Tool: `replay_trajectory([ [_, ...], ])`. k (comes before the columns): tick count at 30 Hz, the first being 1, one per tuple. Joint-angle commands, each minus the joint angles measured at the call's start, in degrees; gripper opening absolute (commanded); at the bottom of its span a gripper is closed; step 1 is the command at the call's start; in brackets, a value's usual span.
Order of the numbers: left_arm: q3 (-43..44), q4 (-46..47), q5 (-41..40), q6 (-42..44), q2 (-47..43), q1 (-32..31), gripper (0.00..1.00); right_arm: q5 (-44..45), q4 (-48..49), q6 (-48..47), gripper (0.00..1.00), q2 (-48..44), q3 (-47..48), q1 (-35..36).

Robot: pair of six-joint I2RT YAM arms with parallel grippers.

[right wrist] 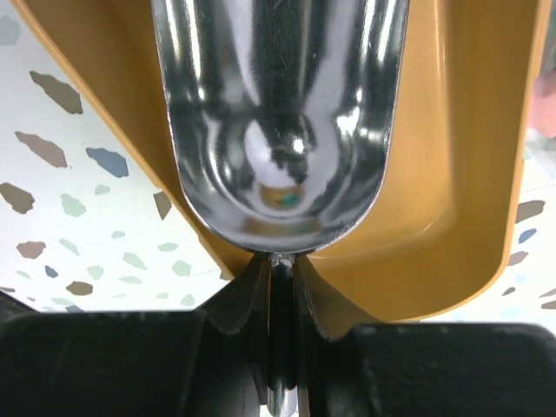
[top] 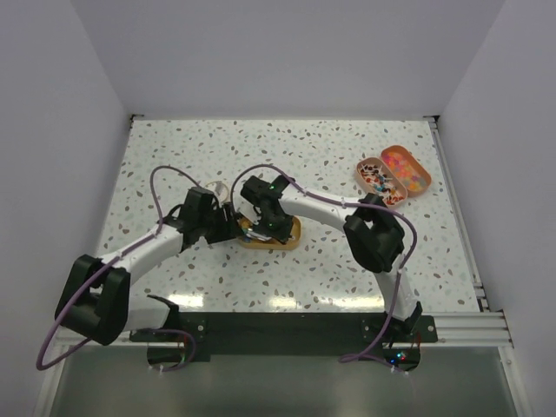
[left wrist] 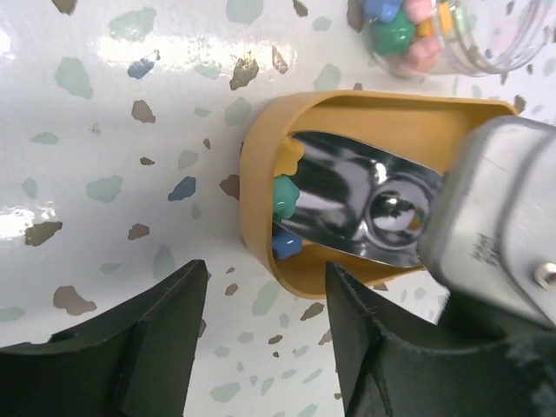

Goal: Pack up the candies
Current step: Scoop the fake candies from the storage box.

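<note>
A mustard-yellow oval tray (top: 292, 240) lies on the table between my two grippers. In the left wrist view a few candies (left wrist: 284, 198), yellow, green and blue, lie at the rounded end of this tray (left wrist: 259, 148). A shiny metal scoop (left wrist: 347, 200) rests inside it. My right gripper (top: 276, 228) is shut on the scoop's thin handle, and the scoop bowl (right wrist: 278, 113) hangs over the tray floor (right wrist: 452, 174). My left gripper (left wrist: 265, 278) stands open at the tray's rounded end.
A clear jar (left wrist: 434, 30) holding mixed candies lies just beyond the tray, by the left gripper (top: 228, 224). Two more oval trays stand at the far right, one with dark candies (top: 375, 178) and one with bright ones (top: 407, 168). White walls enclose the speckled table.
</note>
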Motion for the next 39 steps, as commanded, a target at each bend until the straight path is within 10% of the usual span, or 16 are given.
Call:
replay_trajectory([
  [1,2.57,0.05,-0.01,1.22,-7.02,-0.87,0.63,-1.30,5.52,0.68,0.00,-3.12,-2.20,-0.44],
  [16,4.77,-5.86,-15.92,4.91,-22.50,-0.78,0.87,-3.59,12.90,1.38,0.00,-10.51,-10.20,-4.13],
  [39,4.95,-1.20,-27.43,15.20,-24.80,-0.78,0.90,6.86,5.72,-1.08,0.00,-20.53,-10.20,-7.73],
])
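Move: The scoop in my right hand lies in the orange tray, whose middle is about 3 cm left and 1 cm ahead of that hand. Yellow, green and blue candies sit by its lip, some 9 cm left and 2 cm ahead. The round clear storage box stands about 9 cm ahead, 2 cm left and slightly lower. From my left hand that box is about 8 cm ahead and 11 cm right; the round lid is 10 cm ahead, 3 cm left. Keeping my right hand's pinch on the scoop handle, I ease the scoop a couple of centimetres forward and right while its lip tips up, then lift it about 6 cm out of the tray, drifting farther right and forward. My left hand, already opening, leaves the tray's left end, rising some 13 cm and swinging 7 cm left as its fingers spread wide and tilt up about 30 degrees. ##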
